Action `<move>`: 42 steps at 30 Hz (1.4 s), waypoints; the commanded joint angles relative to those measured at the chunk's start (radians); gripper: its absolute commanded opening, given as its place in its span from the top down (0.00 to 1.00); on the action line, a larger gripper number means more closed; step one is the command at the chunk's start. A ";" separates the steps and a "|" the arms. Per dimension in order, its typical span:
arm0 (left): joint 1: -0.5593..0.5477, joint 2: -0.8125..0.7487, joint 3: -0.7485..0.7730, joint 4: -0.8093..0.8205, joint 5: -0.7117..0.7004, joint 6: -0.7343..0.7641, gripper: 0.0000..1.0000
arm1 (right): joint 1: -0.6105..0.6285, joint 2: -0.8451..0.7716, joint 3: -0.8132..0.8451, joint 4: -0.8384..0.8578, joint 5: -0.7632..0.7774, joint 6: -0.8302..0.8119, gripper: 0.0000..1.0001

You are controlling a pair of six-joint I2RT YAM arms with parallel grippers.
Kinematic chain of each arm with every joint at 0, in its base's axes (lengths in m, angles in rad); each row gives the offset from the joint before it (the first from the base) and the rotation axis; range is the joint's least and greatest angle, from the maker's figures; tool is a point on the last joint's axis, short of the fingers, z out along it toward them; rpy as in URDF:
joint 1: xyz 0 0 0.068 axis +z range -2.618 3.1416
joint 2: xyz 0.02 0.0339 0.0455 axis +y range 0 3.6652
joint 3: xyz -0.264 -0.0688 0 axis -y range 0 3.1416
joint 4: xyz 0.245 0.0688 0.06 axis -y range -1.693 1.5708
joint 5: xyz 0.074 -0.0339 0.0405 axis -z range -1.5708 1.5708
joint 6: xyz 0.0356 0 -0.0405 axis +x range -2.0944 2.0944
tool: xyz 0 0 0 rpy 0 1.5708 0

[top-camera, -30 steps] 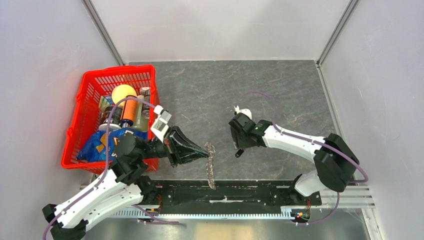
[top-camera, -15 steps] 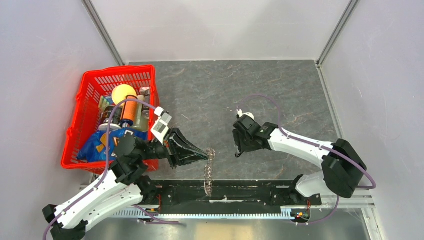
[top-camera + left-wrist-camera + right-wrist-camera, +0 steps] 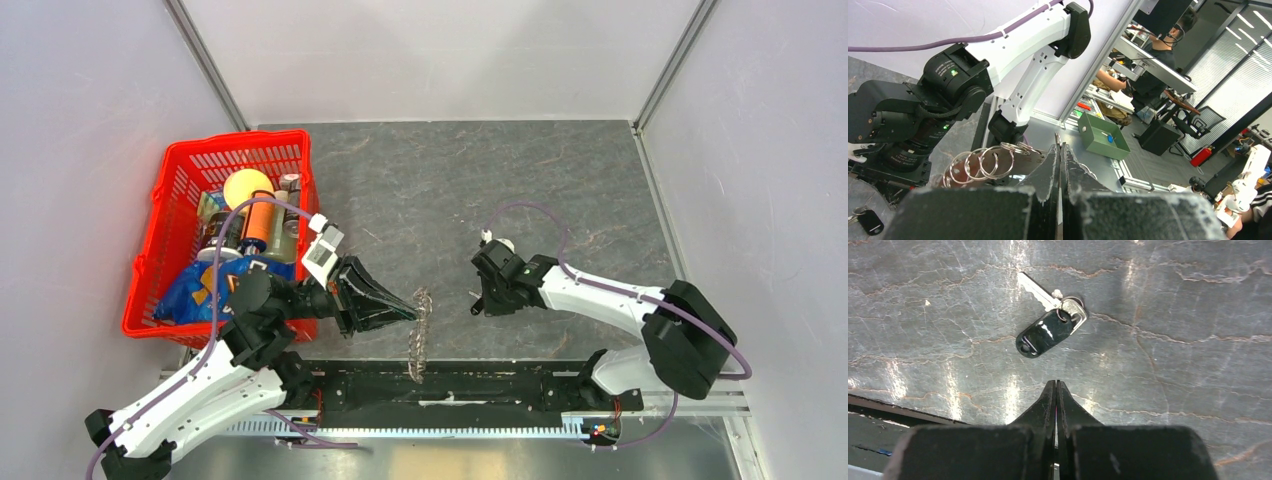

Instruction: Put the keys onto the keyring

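The key (image 3: 1045, 332), a black head with a short silver blade and a small ring, lies flat on the grey table (image 3: 1173, 300). My right gripper (image 3: 1056, 383) is shut and empty, its tips just short of the key and not touching it. From above, the right gripper (image 3: 487, 293) stands over the key (image 3: 477, 309). The keyring (image 3: 980, 162) shows as several linked silver rings hanging off the tip of my left gripper (image 3: 1059, 146), which is shut on it. In the top view the keyring (image 3: 419, 335) dangles from the left gripper (image 3: 413, 312) left of the right gripper.
A red basket (image 3: 180, 170) full of groceries stands at the table's left side, behind the left arm. A black rail (image 3: 450, 385) runs along the near edge. The right arm (image 3: 948, 85) fills the left wrist view's left half.
The right gripper has shut on nothing, after drifting slightly nearer. The key stays on the table. The left gripper still holds the keyring in place.
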 commanded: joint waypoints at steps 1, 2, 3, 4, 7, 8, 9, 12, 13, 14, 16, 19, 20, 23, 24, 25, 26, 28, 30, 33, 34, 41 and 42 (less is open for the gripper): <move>-0.002 -0.013 0.010 0.023 0.018 0.027 0.98 | -0.003 0.038 -0.017 0.096 -0.055 0.042 1.00; -0.002 -0.012 0.011 0.020 0.018 0.029 0.98 | -0.003 0.052 -0.017 0.109 -0.063 0.046 1.00; -0.002 -0.013 0.013 0.013 0.017 0.030 0.98 | -0.002 0.060 -0.017 0.118 -0.065 0.048 1.00; -0.002 -0.012 0.015 0.010 0.016 0.033 0.98 | -0.003 0.073 -0.017 0.126 -0.064 0.050 1.00; -0.002 -0.010 0.021 -0.001 0.015 0.041 0.98 | -0.002 0.099 -0.009 0.135 -0.052 0.054 1.00; -0.002 -0.008 0.021 -0.002 0.015 0.041 0.98 | -0.001 0.104 -0.008 0.138 -0.047 0.055 1.00; -0.002 -0.006 0.022 -0.004 0.014 0.043 0.98 | -0.001 0.108 -0.006 0.140 -0.042 0.057 1.00; -0.002 0.002 0.025 -0.004 0.015 0.044 0.98 | -0.001 0.123 0.000 0.151 -0.024 0.060 1.00; -0.002 0.003 0.024 -0.003 0.015 0.044 0.98 | -0.002 0.131 0.001 0.157 -0.017 0.064 1.00; -0.002 0.005 0.024 -0.003 0.015 0.046 0.98 | -0.002 0.139 0.004 0.165 -0.010 0.068 1.00; -0.002 0.008 0.023 -0.004 0.014 0.046 0.98 | -0.003 0.159 0.009 0.184 0.000 0.079 1.00; -0.002 0.009 0.022 -0.005 0.012 0.044 0.98 | -0.003 0.197 0.024 0.209 0.021 0.099 1.00; -0.002 0.009 0.023 -0.005 0.010 0.044 0.98 | -0.003 0.209 0.031 0.215 0.031 0.110 1.00; -0.002 0.005 0.023 -0.012 0.007 0.048 0.98 | -0.003 0.235 0.056 0.236 0.069 0.142 1.00; -0.002 0.006 0.023 -0.013 0.004 0.049 0.98 | -0.002 0.245 0.067 0.234 0.096 0.156 1.00; -0.002 0.006 0.023 -0.014 0.004 0.049 0.98 | -0.004 0.256 0.079 0.234 0.121 0.170 1.00; -0.002 0.006 0.023 -0.013 0.004 0.049 0.98 | -0.005 0.266 0.090 0.233 0.142 0.183 1.00; -0.002 0.005 0.023 -0.014 0.004 0.044 0.98 | -0.015 0.286 0.106 0.224 0.187 0.217 1.00; -0.002 -0.001 0.024 -0.023 0.002 0.045 0.98 | -0.035 0.295 0.107 0.216 0.219 0.251 1.00; -0.002 -0.015 0.029 -0.047 -0.006 0.053 0.98 | -0.067 0.290 0.092 0.205 0.260 0.292 1.00; -0.002 -0.018 0.030 -0.055 -0.008 0.056 0.98 | -0.075 0.285 0.086 0.202 0.274 0.302 1.00; -0.002 -0.017 0.027 -0.055 -0.010 0.055 0.98 | -0.127 0.249 0.066 0.182 0.336 0.336 1.00; -0.002 -0.018 0.027 -0.053 -0.010 0.055 0.98 | -0.137 0.249 0.067 0.178 0.338 0.338 1.00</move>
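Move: Right gripper: the keys lie on the table about 4 cm ahead, some 2 cm to your left and about 3 cm below. The table's front edge is roughly 6 cm behind this hand, and the hanging keyring is about 11 cm back, 10 cm left and 28 cm higher. Left gripper, still holding the keyring: the keys lie about 15 cm ahead, 9 cm to the right and 36 cm below. Keep the right fingers shut. Lower them about 2.5 cm beside the keys while easing 2 cm left, then sweep forward low over the table some 10 cm until past the keys. Bow out to the left on the way and come back in line, turning the wrist nearly 30 degrees clockwise and tipping the fingertips a little further forward. Keep the keyring gripped up high with the left. ##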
